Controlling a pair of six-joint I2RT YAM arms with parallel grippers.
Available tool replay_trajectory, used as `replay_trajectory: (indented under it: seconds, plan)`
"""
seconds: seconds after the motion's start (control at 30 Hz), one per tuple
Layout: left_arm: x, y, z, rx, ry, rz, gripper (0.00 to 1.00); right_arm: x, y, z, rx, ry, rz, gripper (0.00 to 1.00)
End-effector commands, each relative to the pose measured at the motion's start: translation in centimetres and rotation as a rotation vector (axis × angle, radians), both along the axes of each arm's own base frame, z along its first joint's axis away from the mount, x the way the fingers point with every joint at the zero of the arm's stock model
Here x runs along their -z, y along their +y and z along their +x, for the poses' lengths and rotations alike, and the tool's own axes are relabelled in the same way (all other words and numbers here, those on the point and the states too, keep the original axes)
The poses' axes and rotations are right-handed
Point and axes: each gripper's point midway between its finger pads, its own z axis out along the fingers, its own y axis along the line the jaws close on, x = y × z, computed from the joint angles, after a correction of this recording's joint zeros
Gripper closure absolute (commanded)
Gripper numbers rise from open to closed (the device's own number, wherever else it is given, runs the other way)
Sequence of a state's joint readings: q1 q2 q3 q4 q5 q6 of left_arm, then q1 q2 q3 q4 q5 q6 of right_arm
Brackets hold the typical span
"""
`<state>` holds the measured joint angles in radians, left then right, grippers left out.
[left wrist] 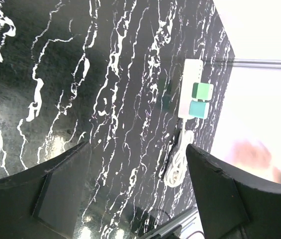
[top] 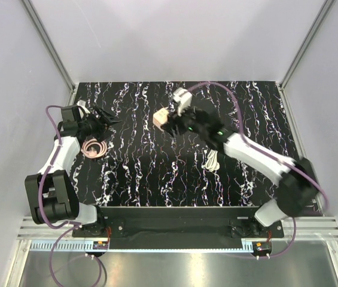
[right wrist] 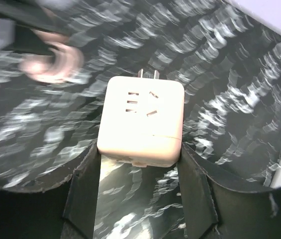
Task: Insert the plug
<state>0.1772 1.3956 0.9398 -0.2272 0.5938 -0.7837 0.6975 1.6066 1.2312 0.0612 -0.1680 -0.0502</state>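
The plug [right wrist: 142,117] is a cream cube with two metal prongs on its far side and socket slots on top. My right gripper [right wrist: 139,159] is shut on it, one finger against each near corner. From above, the plug [top: 161,118] sits at the tip of the right gripper [top: 166,122], mid-table toward the back. The white power strip [top: 182,95] lies to the right of it. On the strip [left wrist: 192,69] sit a light-green block [left wrist: 202,90] and a teal block [left wrist: 198,108]. My left gripper [left wrist: 138,169] is open and empty at the table's left side [top: 106,124].
A coiled white cord [top: 212,160] lies right of centre, under the right forearm, and trails from the strip [left wrist: 177,164]. A small pink cable coil [top: 94,147] rests by the left arm. The black marbled mat [top: 157,173] ends at metal rails and white walls.
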Motion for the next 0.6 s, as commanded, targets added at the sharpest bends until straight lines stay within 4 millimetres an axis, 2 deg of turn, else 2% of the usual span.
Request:
replay_trajectory:
  seconds: [0.0,0.03,0.07,0.1,0.17,0.2,0.27,0.3,0.43,0.53,0.57]
  plan:
    - [-1.3,-0.5,0.4,0.035,-0.064,-0.029,0.2,-3.1,0.3,-8.0,-0.293,0.018,0.146,1.0]
    - [-1.2,-0.5,0.3,0.036,-0.062,-0.032,0.2,-5.1,-0.3,-10.5,-0.352,0.022,0.193,1.0]
    - [-1.4,-0.6,0.3,0.041,-0.068,-0.033,0.2,-5.1,-0.4,-13.4,-0.465,0.073,0.22,1.0]
    - [-1.4,-0.7,0.3,0.043,-0.069,-0.035,0.2,-6.9,-1.1,-15.5,-0.526,0.058,0.255,1.0]
    - [-1.3,-0.8,0.3,0.047,-0.068,-0.04,0.2,-7.6,-1.9,-19.5,-0.673,0.102,0.294,1.0]
    - [-1.4,-0.7,0.3,0.046,-0.07,-0.042,0.2,-9.1,-2.7,-20.9,-0.71,0.068,0.319,1.0]
    - [-1.5,-1.0,0.3,0.061,-0.073,-0.051,0.2,-9.7,-3.4,-22.9,-0.774,0.076,0.337,1.0]
    - [-1.5,-1.1,0.3,0.066,-0.073,-0.055,0.2,-10.4,-3.8,-23.4,-0.782,0.055,0.347,1.0]
    - [-1.9,-1.4,0.2,0.082,-0.091,-0.061,0.2,-11.1,-4.1,-23.8,-0.774,0.055,0.361,1.0]
    - [-2.4,-1.9,0.1,0.104,-0.114,-0.054,0.2,-10.6,-3.7,-21.3,-0.641,0.066,0.358,1.0]
    - [-2.8,-2.6,0.0,0.125,-0.125,-0.053,0.21,-10.3,-3.6,-19.4,-0.531,0.069,0.358,1.0]
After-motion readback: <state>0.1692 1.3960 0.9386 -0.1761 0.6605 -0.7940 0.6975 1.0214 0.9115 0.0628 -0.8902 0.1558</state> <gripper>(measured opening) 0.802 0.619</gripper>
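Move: The right hand already grips the beige adapter and is taking it to clear air over the near middle of the table, about 22 cm back, 4 cm to its right and 9 cm higher. The power strip lies roughly 12 cm ahead, 17 cm right and 19 cm below this hand; its white cord coil is some 9 cm back, 18 cm right and 20 cm below. From the left hand, the adapter is about 19 cm right, level fore and aft, and 5 cm higher. Back towards its base sweeps the right hand, fast at first and easing to a stop after about 22 cm, rising nearly 10 cm as it goes, away from the power strip. The wrist swings about 40 degrees counter-clockwise and rolls its left side up some 20 degrees, turning the fingers to point leftward, while they keep their grip on the adapter. ##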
